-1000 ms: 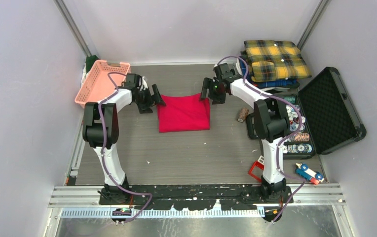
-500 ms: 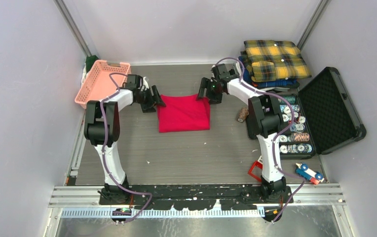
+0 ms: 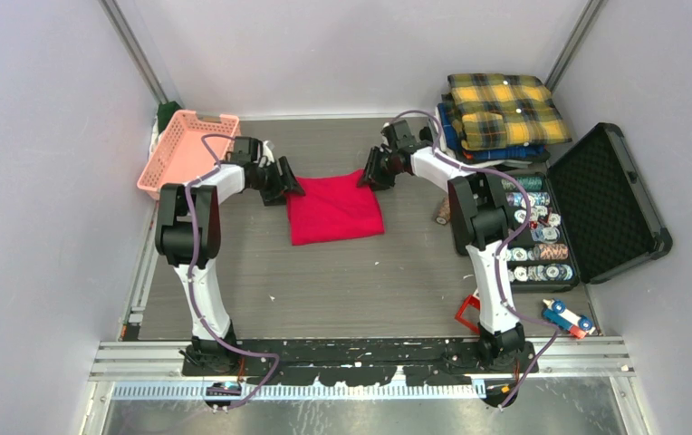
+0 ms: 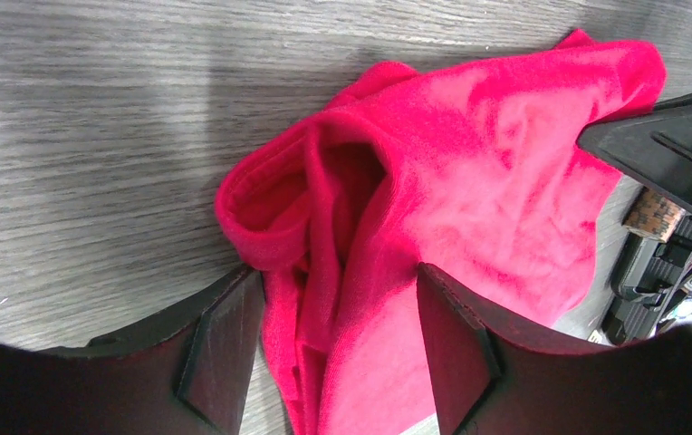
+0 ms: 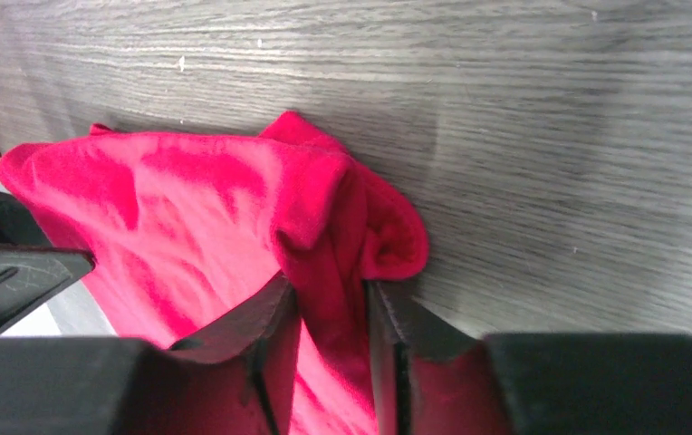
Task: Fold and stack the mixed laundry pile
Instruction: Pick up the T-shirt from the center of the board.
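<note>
The red T-shirt (image 3: pixel 335 208) lies folded flat in the middle of the table. My left gripper (image 3: pixel 285 186) is at its far left corner. In the left wrist view its jaws (image 4: pixel 338 353) stand fairly wide, with a thick bunch of red cloth (image 4: pixel 469 181) filling the gap between them. My right gripper (image 3: pixel 370 174) is at the far right corner. There its jaws (image 5: pixel 329 317) are pinched narrowly on a fold of the red cloth (image 5: pixel 188 208). The yellow-and-black plaid shirt (image 3: pixel 504 111) sits folded at the back right, away from both grippers.
A pink lattice basket (image 3: pixel 184 149) stands at the back left. A blue plaid shirt (image 3: pixel 505 152) lies under the yellow one. An open black case (image 3: pixel 610 204) of chips is at the right, with a small roll (image 3: pixel 445 210) beside it. A red piece (image 3: pixel 471 313) and blue toy (image 3: pixel 567 317) lie near right.
Both grippers have closed in on the red T-shirt's far corners. The right gripper has shifted slightly left, and the shirt's far right corner has bunched inward.
</note>
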Tool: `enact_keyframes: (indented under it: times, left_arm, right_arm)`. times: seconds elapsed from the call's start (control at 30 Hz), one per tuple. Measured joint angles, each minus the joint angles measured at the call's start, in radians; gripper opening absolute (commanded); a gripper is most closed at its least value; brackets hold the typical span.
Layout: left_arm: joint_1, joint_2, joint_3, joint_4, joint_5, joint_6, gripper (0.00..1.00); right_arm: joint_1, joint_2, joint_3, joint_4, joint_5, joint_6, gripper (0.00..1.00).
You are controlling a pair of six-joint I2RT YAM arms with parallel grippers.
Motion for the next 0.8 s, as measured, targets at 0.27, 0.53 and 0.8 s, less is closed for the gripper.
enact_keyframes:
  times: [0.27,0.53,0.8]
  left_arm:
    - [0.000,0.001,0.000,0.006,0.008,-0.010,0.79]
    - [-0.012,-0.206,-0.161,0.023,-0.076,-0.080,0.90]
    - [-0.013,-0.533,-0.269,-0.043,-0.109,-0.111,0.89]
  right_arm:
    - [-0.001,0.010,0.000,0.012,-0.008,0.021,0.01]
    - [-0.019,0.006,0.000,0.002,-0.031,0.011,0.01]
    - [-0.024,-0.076,-0.001,-0.092,-0.013,-0.047,0.01]
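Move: The folded T-shirt's middle lies about 6 cm back and 8 cm left of the right hand, some 2 cm below it, with its far-right corner between the half-open fingers. The thread spool is roughly 18 cm to that hand's right and 6 cm back. From the left hand, at the far-left corner, the shirt's middle is 5 cm back, 10 cm right and 2 cm below; the basket is 24 cm left and 8 cm ahead. Right pinches the T-shirt's far-right corner, lifting about 3 cm; left opens and retreats up 11 cm and back. ##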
